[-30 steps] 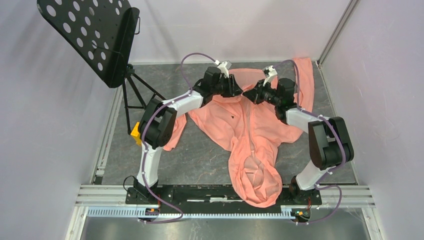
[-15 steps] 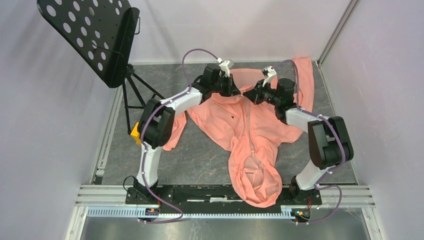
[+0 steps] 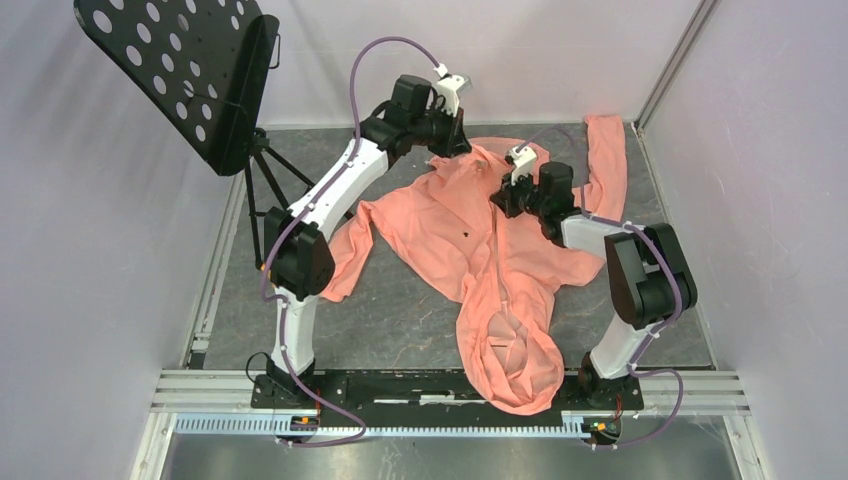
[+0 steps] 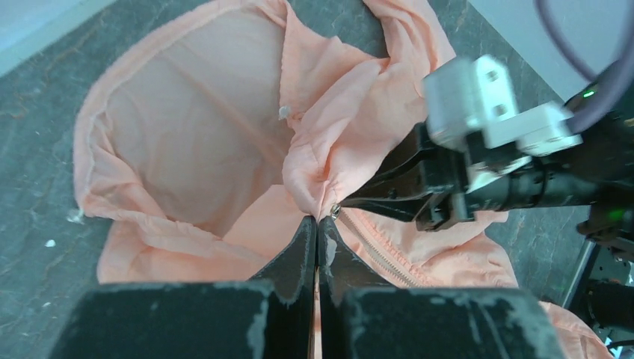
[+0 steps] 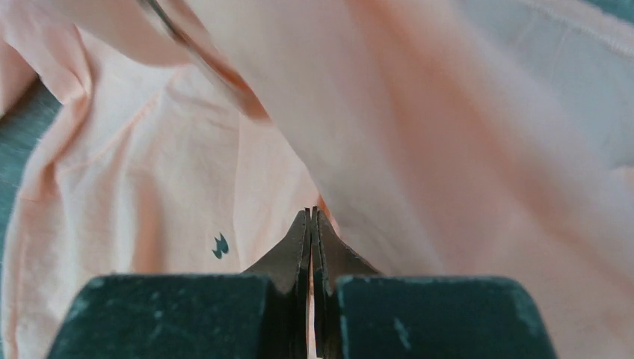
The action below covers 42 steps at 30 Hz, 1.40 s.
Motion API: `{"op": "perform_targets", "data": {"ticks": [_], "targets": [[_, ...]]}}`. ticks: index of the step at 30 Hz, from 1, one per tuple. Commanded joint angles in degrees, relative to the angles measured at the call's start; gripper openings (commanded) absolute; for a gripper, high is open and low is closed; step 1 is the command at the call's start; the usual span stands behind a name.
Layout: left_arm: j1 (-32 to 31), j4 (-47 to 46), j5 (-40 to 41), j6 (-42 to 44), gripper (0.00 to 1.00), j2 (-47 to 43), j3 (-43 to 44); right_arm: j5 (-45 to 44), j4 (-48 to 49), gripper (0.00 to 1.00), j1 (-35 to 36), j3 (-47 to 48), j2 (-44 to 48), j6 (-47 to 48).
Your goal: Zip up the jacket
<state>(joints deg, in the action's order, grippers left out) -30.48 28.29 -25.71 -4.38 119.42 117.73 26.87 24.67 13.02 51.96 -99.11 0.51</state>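
The salmon-pink jacket [image 3: 470, 250] lies spread on the grey table [image 3: 400, 310], hood toward the arm bases and hem at the far side. My left gripper [image 3: 460, 147] is raised over the far hem, shut on a pinch of jacket fabric [image 4: 314, 187] just beside the metal zipper slider [image 4: 334, 210]. The zipper teeth [image 4: 377, 254] run down to the right. My right gripper [image 3: 498, 200] is shut on jacket fabric close by, its fingers [image 4: 396, 191] pointing at the same spot. In the right wrist view the right gripper [image 5: 311, 213] pinches thin cloth near a small dark mark [image 5: 219, 245].
A black perforated music stand [image 3: 180, 70] on a tripod [image 3: 268, 190] stands at the far left. Walls close in the table on three sides. A metal rail [image 3: 450, 420] runs along the near edge. One sleeve [image 3: 605, 165] lies toward the far right corner.
My left gripper shut on the hem fabric, then rose and drew back toward the far wall, lifting the hem. My right gripper shifted slightly nearer and lower, still shut.
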Motion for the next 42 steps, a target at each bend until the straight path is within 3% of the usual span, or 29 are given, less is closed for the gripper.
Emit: {"op": "perform_targets", "data": {"ticks": [1, 6, 9, 14, 18, 22, 35, 42], "targets": [[0.5, 3.4, -0.4, 4.3, 0.02, -1.7, 4.3, -6.6, -3.3, 0.0, 0.6, 1.1, -1.3, 2.6], [0.7, 1.6, 3.3, 8.9, 0.02, -0.6, 6.1, -10.4, -6.7, 0.0, 0.3, 0.9, -0.4, -0.2], [1.6, 3.9, -1.5, 10.3, 0.02, 1.0, 9.8, -2.4, 0.8, 0.01, -0.1, -1.7, 1.7, -5.2], [2.0, 6.6, -2.4, 11.8, 0.02, 1.4, 10.6, 10.5, 22.2, 0.39, -0.1, -6.5, 3.9, -19.6], [3.2, 3.4, -2.0, 9.1, 0.02, 0.6, 7.7, 13.6, 37.0, 0.49, -0.1, -7.4, 1.5, -32.4], [3.8, 3.2, -3.9, 7.3, 0.02, 0.6, 8.0, 12.1, 45.8, 0.5, 0.6, -5.4, -2.1, -40.9], [3.9, -0.6, -7.4, 3.2, 0.02, -1.4, 5.3, 6.1, 33.2, 0.53, 3.5, 2.5, -5.3, -32.6], [4.0, -0.7, -7.1, 3.8, 0.02, -1.5, 5.0, 1.7, 26.2, 0.56, 4.2, 0.7, -2.9, -26.8]]}}
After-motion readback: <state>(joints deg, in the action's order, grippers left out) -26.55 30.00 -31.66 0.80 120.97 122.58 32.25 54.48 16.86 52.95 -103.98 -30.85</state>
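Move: The zipper slider sits about 11 cm above the right fingertips, some 3 cm ahead and 4 cm to their left. It is only about 2 cm below the left fingertips and 1 cm to their right; they already pinch the jacket's front edge. From the right hand, the small dark chest mark lies 6 cm left, 1 cm ahead and 9 cm below, and the spread hood roughly 19 cm ahead, 4 cm right and 10 cm below. Right hand dips 4 cm, opens halfway and rises some 13 cm, leftward, towards the slider; left keeps its pinch. ##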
